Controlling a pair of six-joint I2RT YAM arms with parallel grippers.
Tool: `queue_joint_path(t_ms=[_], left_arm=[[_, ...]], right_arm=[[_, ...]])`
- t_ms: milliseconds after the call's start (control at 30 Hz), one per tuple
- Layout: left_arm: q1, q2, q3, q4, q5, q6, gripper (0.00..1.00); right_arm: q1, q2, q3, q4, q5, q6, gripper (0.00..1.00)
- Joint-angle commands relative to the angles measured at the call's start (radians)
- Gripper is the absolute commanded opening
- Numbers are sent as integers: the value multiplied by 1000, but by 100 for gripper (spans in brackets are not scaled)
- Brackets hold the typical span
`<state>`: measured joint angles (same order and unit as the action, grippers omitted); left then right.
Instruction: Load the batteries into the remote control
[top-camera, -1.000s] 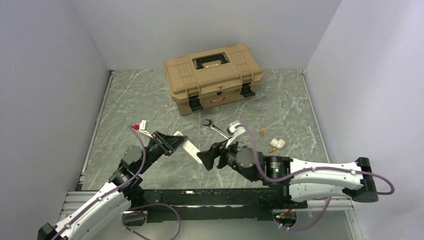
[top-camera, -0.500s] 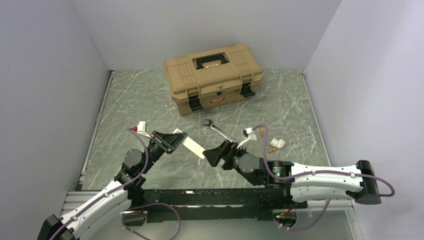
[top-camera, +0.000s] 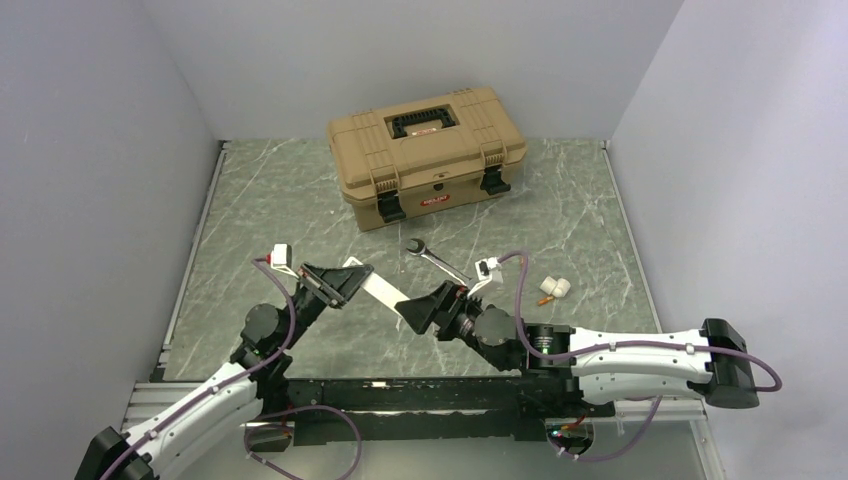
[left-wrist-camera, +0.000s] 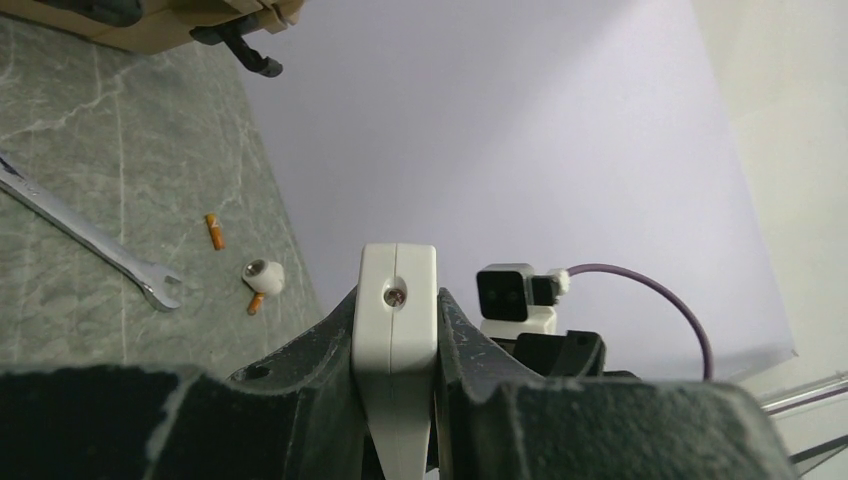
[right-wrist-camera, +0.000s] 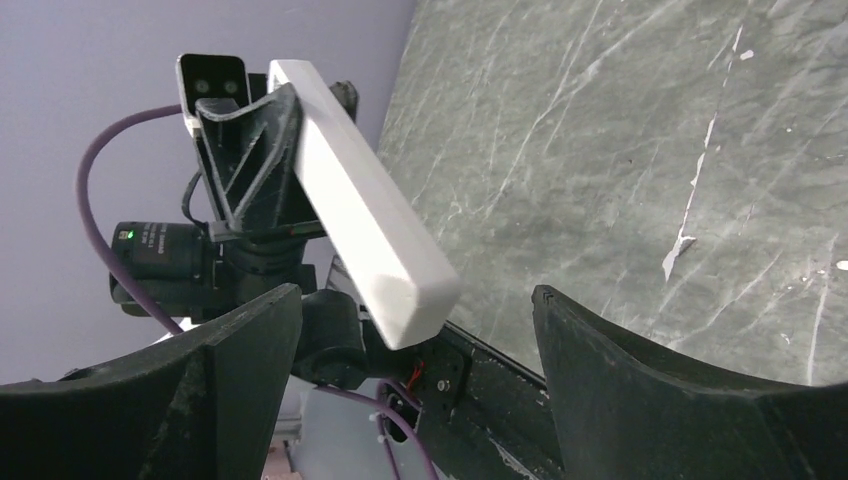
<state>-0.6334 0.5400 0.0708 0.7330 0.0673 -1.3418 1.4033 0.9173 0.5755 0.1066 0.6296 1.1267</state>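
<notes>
My left gripper (top-camera: 343, 281) (left-wrist-camera: 398, 312) is shut on one end of the remote control (top-camera: 385, 293) (left-wrist-camera: 398, 268), a slim white bar held off the table and pointing right. My right gripper (top-camera: 416, 306) (right-wrist-camera: 415, 300) is open. Its fingers stand either side of the remote's free end (right-wrist-camera: 400, 270) without touching it. Two small orange batteries lie on the table at the right: one (left-wrist-camera: 214, 231) alone, the other (top-camera: 545, 298) (left-wrist-camera: 256, 302) against a small white cap (top-camera: 556, 287) (left-wrist-camera: 263, 276).
A steel wrench (top-camera: 436, 259) (left-wrist-camera: 85, 238) lies on the grey marble table (top-camera: 270, 200) behind the grippers. A closed tan toolbox (top-camera: 427, 150) stands at the back centre. Walls close in the left, right and back sides.
My right gripper has opened wider, turned and moved down onto the remote's free end. My left gripper has shifted the remote slightly up.
</notes>
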Motion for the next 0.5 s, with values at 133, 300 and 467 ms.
queue_joint_path(t_ms=[133,300,467], left_arm=[[3,-22,-25,132,26,-73,0],[3,-17,-40,174,30,-102,0],[4,-29,-51,182,19,-108,0]], right_arm=[[-34,32,-61,241,-110,-56,84],[-34,44,-113,405,-146,-115,74],[-36,54,-153,518,-166,-139,59]])
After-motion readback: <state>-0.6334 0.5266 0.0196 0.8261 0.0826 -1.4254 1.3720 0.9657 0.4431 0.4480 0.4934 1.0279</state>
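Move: The remote, gripped near its outer-left end by the left hand, has its middle about 5 cm to that hand's right and 3 cm back. From the right hand the remote's middle lies some 7 cm left and 4 cm ahead, about 1 cm higher. Some 20 cm below the right hand, the wrench is roughly 26 cm ahead and 4 cm right; the nearer loose battery is about 16 cm ahead and 27 cm right. The remote's free end is what the right hand closes in on: it moves about 2 cm left towards that end, turning some 10 degrees, chiefly counter-clockwise, while its wide-open fingers narrow part way. The left hand keeps its grip on the remote, easing back about 1 cm and rolling roughly 5 degrees so its left side drops. No contact by the right fingers is visible. ##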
